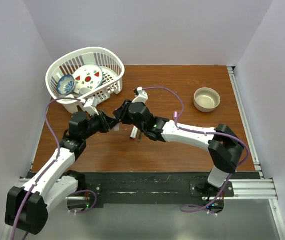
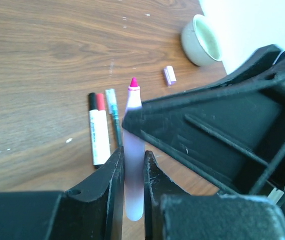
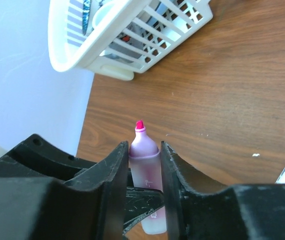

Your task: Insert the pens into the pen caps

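The short pink pen, with its red tip bare, is gripped by my left gripper above the table. My right gripper is opening around the pen's upper barrel near the tip. My left gripper is shut on the pen's rear end. In the top view the two grippers meet left of the table's middle, and they hide the pen. The white pen with a red end and a slim dark pen lie side by side on the wood. A small pink pen cap lies alone farther off.
A white basket holding dishes stands at the back left, close to the grippers. A beige bowl sits at the back right. The lying pens are just under the right arm's wrist.
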Controlling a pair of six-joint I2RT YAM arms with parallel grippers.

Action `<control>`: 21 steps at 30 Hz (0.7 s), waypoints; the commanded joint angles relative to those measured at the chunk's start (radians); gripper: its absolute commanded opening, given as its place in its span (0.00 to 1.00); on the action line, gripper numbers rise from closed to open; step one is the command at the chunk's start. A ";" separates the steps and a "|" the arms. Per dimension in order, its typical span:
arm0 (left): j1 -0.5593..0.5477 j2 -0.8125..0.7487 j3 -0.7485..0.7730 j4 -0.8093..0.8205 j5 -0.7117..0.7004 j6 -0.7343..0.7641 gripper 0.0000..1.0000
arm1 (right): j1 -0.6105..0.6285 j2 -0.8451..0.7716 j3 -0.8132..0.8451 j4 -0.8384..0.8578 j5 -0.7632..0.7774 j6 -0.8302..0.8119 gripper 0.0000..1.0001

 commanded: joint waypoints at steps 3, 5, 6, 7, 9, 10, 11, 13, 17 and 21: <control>-0.005 -0.061 0.062 0.028 0.055 0.056 0.00 | 0.012 -0.171 -0.070 -0.057 -0.005 -0.087 0.60; -0.005 -0.066 0.088 -0.006 0.065 0.078 0.00 | 0.003 -0.216 -0.099 -0.103 0.012 -0.122 0.68; -0.003 -0.064 0.097 -0.041 0.068 0.105 0.00 | -0.004 -0.234 -0.106 -0.121 0.012 -0.139 0.69; -0.005 -0.066 0.111 -0.058 0.063 0.119 0.00 | -0.011 -0.263 -0.108 -0.145 0.011 -0.164 0.69; -0.003 -0.063 0.122 -0.101 0.069 0.168 0.00 | -0.053 -0.282 -0.097 -0.227 -0.007 -0.190 0.69; -0.003 -0.063 0.134 -0.112 0.081 0.182 0.00 | -0.071 -0.290 -0.078 -0.260 -0.023 -0.217 0.68; -0.003 -0.064 0.137 -0.112 0.088 0.193 0.00 | -0.106 -0.290 -0.062 -0.344 -0.014 -0.234 0.68; -0.003 -0.064 0.156 -0.163 0.126 0.214 0.00 | -0.142 -0.281 0.004 -0.449 0.085 -0.282 0.67; -0.003 -0.059 0.189 -0.255 0.171 0.294 0.00 | -0.298 -0.226 0.067 -0.619 0.110 -0.366 0.65; -0.005 -0.086 0.168 -0.261 0.161 0.300 0.00 | -0.418 -0.129 0.154 -0.727 0.112 -0.438 0.66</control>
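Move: Start from the right gripper: the pink pen cap lies on the table about 17 cm ahead, 30 cm to the right and 20 cm below. The two white markers lie some 8 cm ahead and 7 cm right of that gripper, the teal pen 3 cm right of them, and the bowl some 20 cm right of the cap and 9 cm farther out. From the left gripper the cap is roughly 17 cm ahead, 30 cm right and 17 cm below. Open the right gripper to let go of the pink pen, easing back and up off it, then sweep right about 20 cm and swing forward towards the cap, sinking late and rolling its left side down. Keep the left fingers shut on the pen, raise it 3.5 cm, then draw back some 2 cm, turning clockwise. ##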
